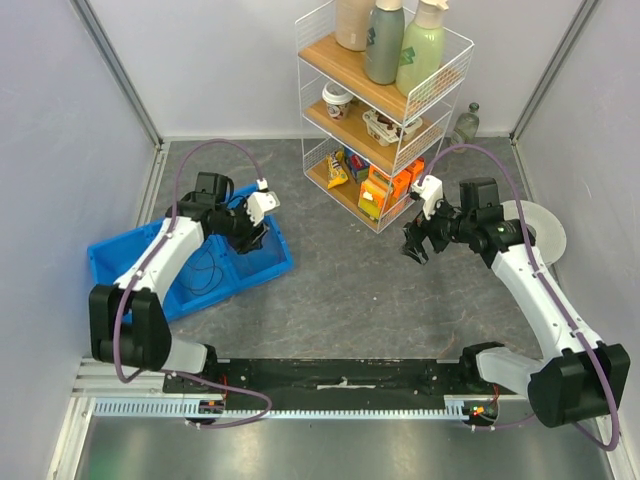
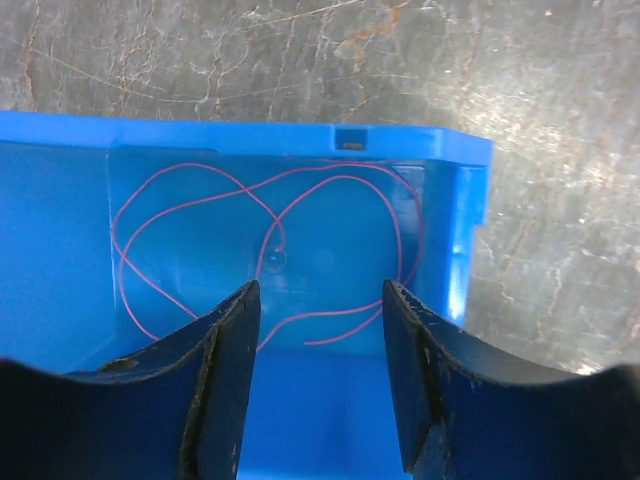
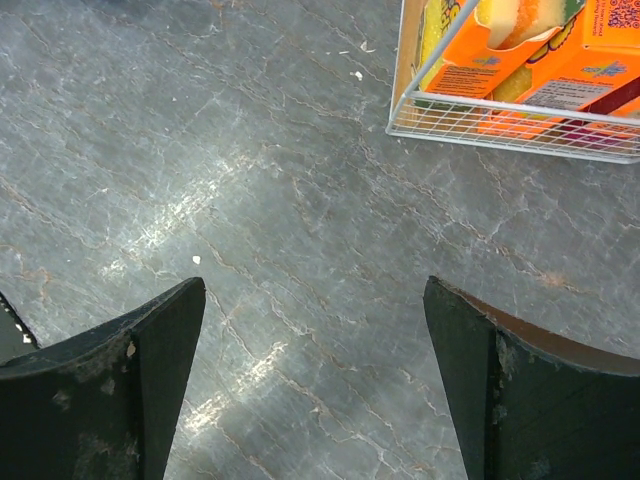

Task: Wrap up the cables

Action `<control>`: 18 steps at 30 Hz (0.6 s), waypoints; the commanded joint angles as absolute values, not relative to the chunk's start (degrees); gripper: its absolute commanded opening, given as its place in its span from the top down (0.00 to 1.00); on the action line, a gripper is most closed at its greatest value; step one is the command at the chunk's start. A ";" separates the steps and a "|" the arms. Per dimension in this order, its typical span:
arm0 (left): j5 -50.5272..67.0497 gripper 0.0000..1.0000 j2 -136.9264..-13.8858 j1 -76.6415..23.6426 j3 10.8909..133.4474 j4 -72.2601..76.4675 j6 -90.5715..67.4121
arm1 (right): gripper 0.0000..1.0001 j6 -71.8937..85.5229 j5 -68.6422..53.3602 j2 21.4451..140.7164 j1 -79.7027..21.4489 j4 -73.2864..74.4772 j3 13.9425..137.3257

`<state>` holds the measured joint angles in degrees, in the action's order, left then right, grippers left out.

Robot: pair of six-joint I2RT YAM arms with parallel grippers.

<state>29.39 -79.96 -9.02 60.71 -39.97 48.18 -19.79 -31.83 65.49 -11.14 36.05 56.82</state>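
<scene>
A thin pink cable (image 2: 270,225) lies in loose loops on the floor of the blue bin (image 2: 60,210). In the top view the bin (image 1: 110,262) sits at the left and a dark cable (image 1: 205,272) shows inside it. My left gripper (image 2: 320,300) is open and empty, hovering over the bin's right end (image 1: 252,232), above the cable and apart from it. My right gripper (image 3: 312,290) is open and empty above bare table, in front of the wire shelf (image 1: 418,240).
A white wire shelf (image 1: 385,110) with bottles, a cup and orange boxes (image 3: 530,60) stands at the back centre. A white round plate (image 1: 540,225) lies at the right under the right arm. A glass bottle (image 1: 466,122) stands behind the shelf.
</scene>
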 commanded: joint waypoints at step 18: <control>-1.30 0.44 -88.06 -10.63 64.86 -26.45 54.67 | 0.02 -19.07 -31.20 63.54 -11.25 36.30 58.18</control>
<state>6.13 -87.29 -10.04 64.64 -28.03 49.12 -18.90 -30.72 64.60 -11.14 36.07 56.82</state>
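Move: The left hand, half open, is over the tray's right compartment, with the middle of the loose pink cable some 5 cm ahead, about 2 cm to its right and 8 cm below. The tray's far right corner is roughly 16 cm ahead and 3 cm right; the dark cable in the next compartment is about 10 cm left and 2 cm back. From the right hand, the pink cable lies about 28 cm left, 9 cm ahead and 15 cm below. Bring the left gripper about 8 cm forward and some 5 cm left above the pink cable, towards the tray's far side, dipping about 2 cm on the way and rising back to the starting height. Turn the wrist some 25 degrees as you go, swinging the fingers from rightward to more forward, and keep them half open without closing on anything. ##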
